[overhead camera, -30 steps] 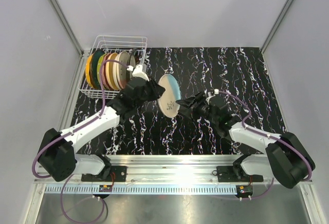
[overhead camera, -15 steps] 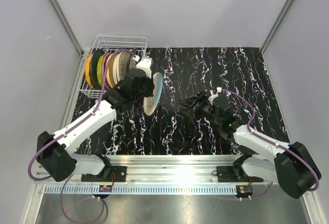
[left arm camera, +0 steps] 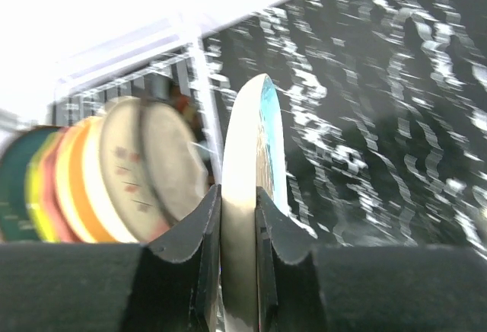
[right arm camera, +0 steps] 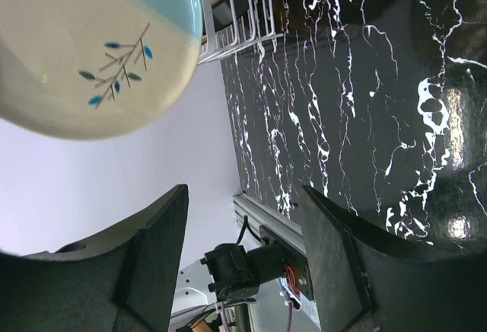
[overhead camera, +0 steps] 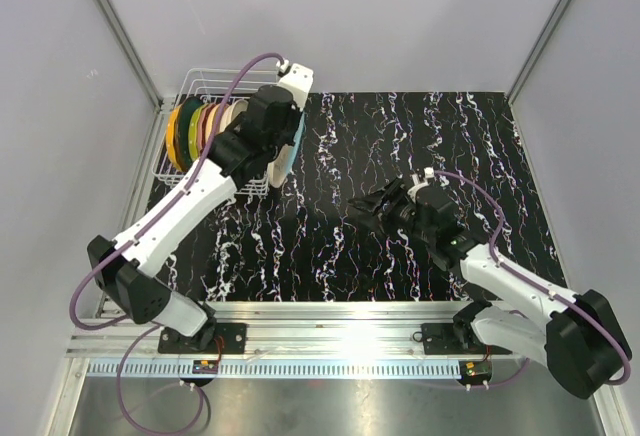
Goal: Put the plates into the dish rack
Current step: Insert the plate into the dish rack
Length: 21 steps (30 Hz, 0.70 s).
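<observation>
My left gripper [left arm camera: 238, 218] is shut on the rim of a cream plate [left arm camera: 255, 134] with a light blue section on its face. It holds the plate upright and edge-on. In the top view this plate [overhead camera: 290, 156] hangs at the right side of the white wire dish rack [overhead camera: 200, 84]. Several plates [overhead camera: 205, 134] in orange, yellow, green and cream stand on edge in the rack, and the left wrist view shows these plates [left arm camera: 114, 172] just left of the held one. My right gripper [right arm camera: 242, 195] is open and holds nothing, off to the right over the black marbled table [overhead camera: 420, 156]. The right wrist view shows the held plate [right arm camera: 84, 50] with its leaf sprig.
The rack [right arm camera: 243, 20] stands in the table's far left corner, close to the white left wall [overhead camera: 60, 106]. An aluminium rail [overhead camera: 340, 321] with both arm bases runs along the near edge.
The left arm has carried the plate from mid-table back and left to the rack's right side, turning it edge-on. The right gripper stayed open and drew slightly away.
</observation>
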### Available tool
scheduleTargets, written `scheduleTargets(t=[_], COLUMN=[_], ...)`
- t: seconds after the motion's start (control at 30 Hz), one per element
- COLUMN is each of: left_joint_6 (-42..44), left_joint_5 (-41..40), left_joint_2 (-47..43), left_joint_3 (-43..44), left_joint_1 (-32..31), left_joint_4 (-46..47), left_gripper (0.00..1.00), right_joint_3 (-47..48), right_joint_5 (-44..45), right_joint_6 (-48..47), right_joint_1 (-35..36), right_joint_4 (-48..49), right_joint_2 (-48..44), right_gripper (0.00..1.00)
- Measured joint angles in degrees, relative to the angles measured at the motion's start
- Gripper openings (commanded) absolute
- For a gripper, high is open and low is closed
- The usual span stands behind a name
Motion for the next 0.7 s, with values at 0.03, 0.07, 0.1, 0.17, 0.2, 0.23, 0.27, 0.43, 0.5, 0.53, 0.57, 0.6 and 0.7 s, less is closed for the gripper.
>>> scheduleTargets(t=[0.03, 0.07, 0.1, 0.17, 0.2, 0.23, 0.27, 0.43, 0.5, 0.53, 0.57, 0.6, 0.7], left_joint_6=[0.9, 1.7, 2.6, 4.5, 5.3, 6.3, 7.3, 11.1, 12.1, 12.5, 12.9, 13.0, 13.0], left_joint_5=[-1.5, -3.0, -4.5, -7.4, -8.4, -9.6, -10.6, -13.5, -14.1, -14.4, -14.8, -14.9, -15.1], left_joint_2=[0.9, 1.7, 2.3, 3.6, 4.1, 4.9, 5.7, 8.9, 9.7, 10.1, 10.7, 10.9, 11.9], left_joint_3=[1.2, 2.1, 2.8, 3.7, 4.1, 4.5, 4.9, 5.5, 5.5, 5.5, 5.5, 5.5, 5.5], left_joint_1=[0.1, 0.2, 0.2, 0.3, 0.4, 0.5, 0.6, 0.9, 0.9, 0.9, 0.9, 0.9, 1.1], left_joint_4=[-0.1, 0.0, 0.0, 0.2, 0.2, 0.3, 0.4, 2.2, 2.8, 3.1, 3.5, 3.6, 4.0], left_gripper=[0.00, 0.00, 0.00, 0.00, 0.00, 0.00, 0.00, 0.00, 0.00, 0.00, 0.00, 0.00, 0.00], right_joint_3=[0.3, 0.5, 0.7, 0.7, 0.7, 0.7, 0.7, 1.1, 1.6, 1.8, 2.1, 2.2, 2.3], right_joint_5=[0.2, 0.2, 0.3, 0.4, 0.4, 0.4, 0.4, 0.9, 1.1, 1.1, 1.2, 1.1, 1.1], right_joint_6=[-0.5, -0.9, -1.3, -1.9, -2.1, -2.4, -2.7, -4.3, -4.9, -5.1, -5.4, -5.5, -5.9], right_joint_1=[0.0, 0.0, 0.0, 0.0, 0.0, 0.0, 0.0, 0.0, 0.0, 0.0, 0.0, -0.1, -0.2], right_joint_4=[-0.6, -1.0, -1.5, -2.1, -2.4, -2.7, -3.0, -4.3, -4.6, -4.7, -4.7, -4.7, -4.6], right_joint_2=[-0.4, -0.8, -1.1, -1.3, -1.3, -1.3, -1.3, -0.5, 0.3, 0.5, 0.9, 1.2, 1.9], right_gripper=[0.66, 0.66, 0.66, 0.66, 0.66, 0.66, 0.66, 0.67, 0.68, 0.67, 0.67, 0.68, 0.68])
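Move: The left hand already holds the cream-and-blue plate by its upper edge, just right of the dish rack. Its free slot at the rack's right end lies about 10 cm ahead, 7 to the left and 20 below. The black-rimmed plate stands some 2 cm left of the slot, the floral cream plate about 8 left of it, and the rack's right side 2 right of it. From the right hand the slot is about 23 cm ahead, 23 left and 5 below. The left hand carries the pinched plate about 5 cm forward and half as far to the left, in over the rack's right end towards the gap between the black-rimmed plate and the rack's right side. It rises slightly at first, then sinks some 3 cm while the wrist rolls its left side up by about 20 degrees and swings a little counter-clockwise, bringing the plate into line with the standing ones; the fingers keep their grip throughout. ##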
